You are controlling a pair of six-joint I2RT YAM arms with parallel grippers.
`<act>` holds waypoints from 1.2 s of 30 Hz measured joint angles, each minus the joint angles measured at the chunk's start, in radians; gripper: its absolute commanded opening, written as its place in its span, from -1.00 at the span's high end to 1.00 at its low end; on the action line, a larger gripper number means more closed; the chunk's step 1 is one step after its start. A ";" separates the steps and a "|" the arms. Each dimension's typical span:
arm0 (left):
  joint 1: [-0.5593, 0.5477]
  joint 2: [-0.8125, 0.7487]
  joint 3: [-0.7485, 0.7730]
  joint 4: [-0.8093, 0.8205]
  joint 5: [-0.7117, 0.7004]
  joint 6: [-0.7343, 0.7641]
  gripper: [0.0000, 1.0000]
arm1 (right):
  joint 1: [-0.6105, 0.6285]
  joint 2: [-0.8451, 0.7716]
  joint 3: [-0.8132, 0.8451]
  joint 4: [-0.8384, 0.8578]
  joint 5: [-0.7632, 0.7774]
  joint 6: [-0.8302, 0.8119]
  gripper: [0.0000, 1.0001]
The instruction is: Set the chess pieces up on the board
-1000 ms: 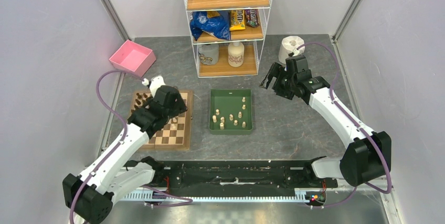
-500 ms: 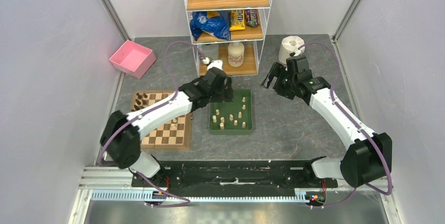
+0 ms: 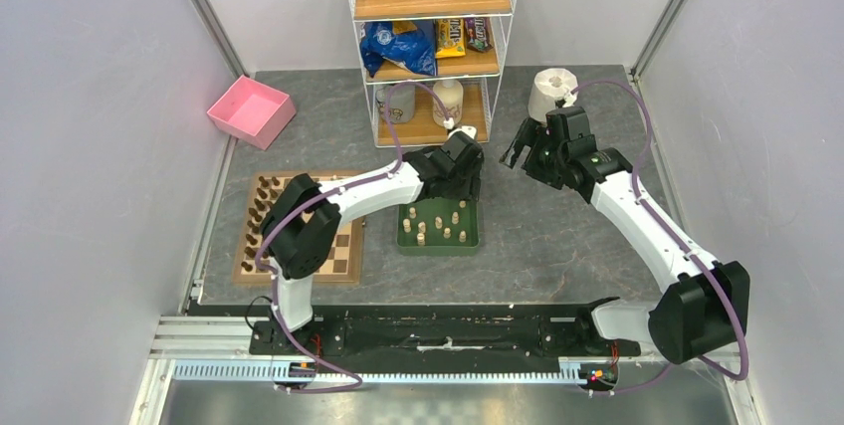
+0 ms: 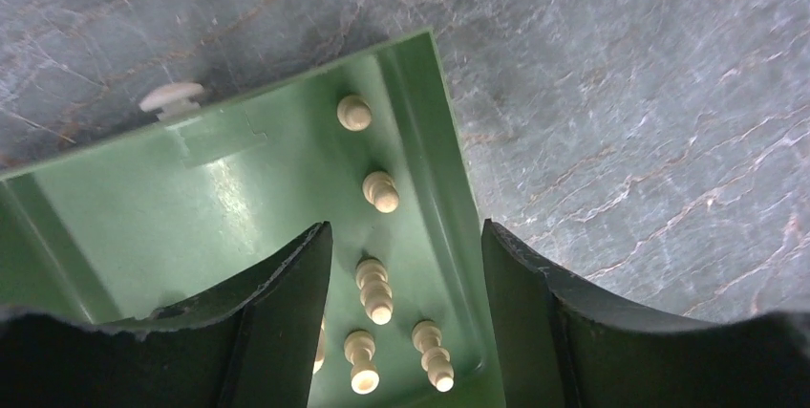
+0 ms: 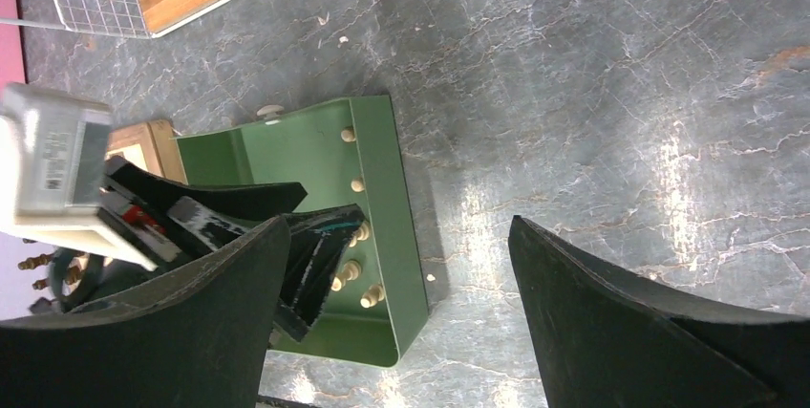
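Observation:
The board [image 3: 343, 246] lies at the left, with dark chess pieces [image 3: 261, 208] lined along its left side. Several pale chess pieces [image 3: 438, 224] stand in the green tray [image 3: 439, 247] at centre. My left gripper [image 3: 461, 178] hangs over the tray's far right corner. In the left wrist view it [image 4: 406, 236] is open, with pale pieces [image 4: 375, 289] below the gap and nothing held. My right gripper [image 3: 518, 151] hovers open to the right of the tray, and its wrist view [image 5: 401, 226] shows the tray [image 5: 287, 150] and bare table.
A wire shelf [image 3: 433, 37] with bottles and snack packs stands behind the tray. A pink bin [image 3: 251, 109] sits at the back left. A white roll [image 3: 552, 92] stands behind my right gripper. A small white knob [image 4: 172, 97] lies just outside the tray's wall.
My left arm has swung right, from over the board to over the green tray's far right corner. The right arm has barely moved.

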 measured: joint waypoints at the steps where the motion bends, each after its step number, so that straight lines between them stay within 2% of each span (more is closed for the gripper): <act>1: -0.005 0.008 0.001 -0.004 0.000 0.001 -0.27 | 0.000 0.000 0.000 -0.002 0.001 0.000 -0.86; 8: -0.019 0.037 0.004 -0.039 -0.004 0.004 -0.09 | 0.000 0.000 -0.002 -0.003 0.010 0.000 -0.87; 15: -0.019 0.048 0.005 -0.043 -0.011 0.004 -0.07 | -0.003 0.000 -0.003 -0.003 0.016 0.000 -0.87; 21: -0.019 0.051 0.013 -0.046 -0.032 0.004 0.06 | -0.005 0.000 -0.003 -0.003 0.016 -0.001 -0.87; 36: -0.019 0.106 0.054 -0.060 -0.060 0.004 0.18 | -0.005 0.006 -0.003 -0.004 0.017 -0.005 -0.87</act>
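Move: From the left gripper, the light chess piece to take, second from the far right corner of the green tray, is about 2 cm ahead, 1 cm left and 5 cm below. The corner piece stands some 3 cm beyond it; another is about 3 cm nearer the base and 1 cm farther left than it. From the idle right hand the piece is roughly 1 cm ahead, 9 cm left and 14 cm below. Bring the left gripper down about 3.5 cm in two stages over the right side of the tray, easing back 1 cm at first, pausing its descent, then creeping forward that same centimetre before sinking again. Roll it slightly, left side up, and narrow the fingers from two-thirds to under half open, one on each side above the second piece, without gripping. ##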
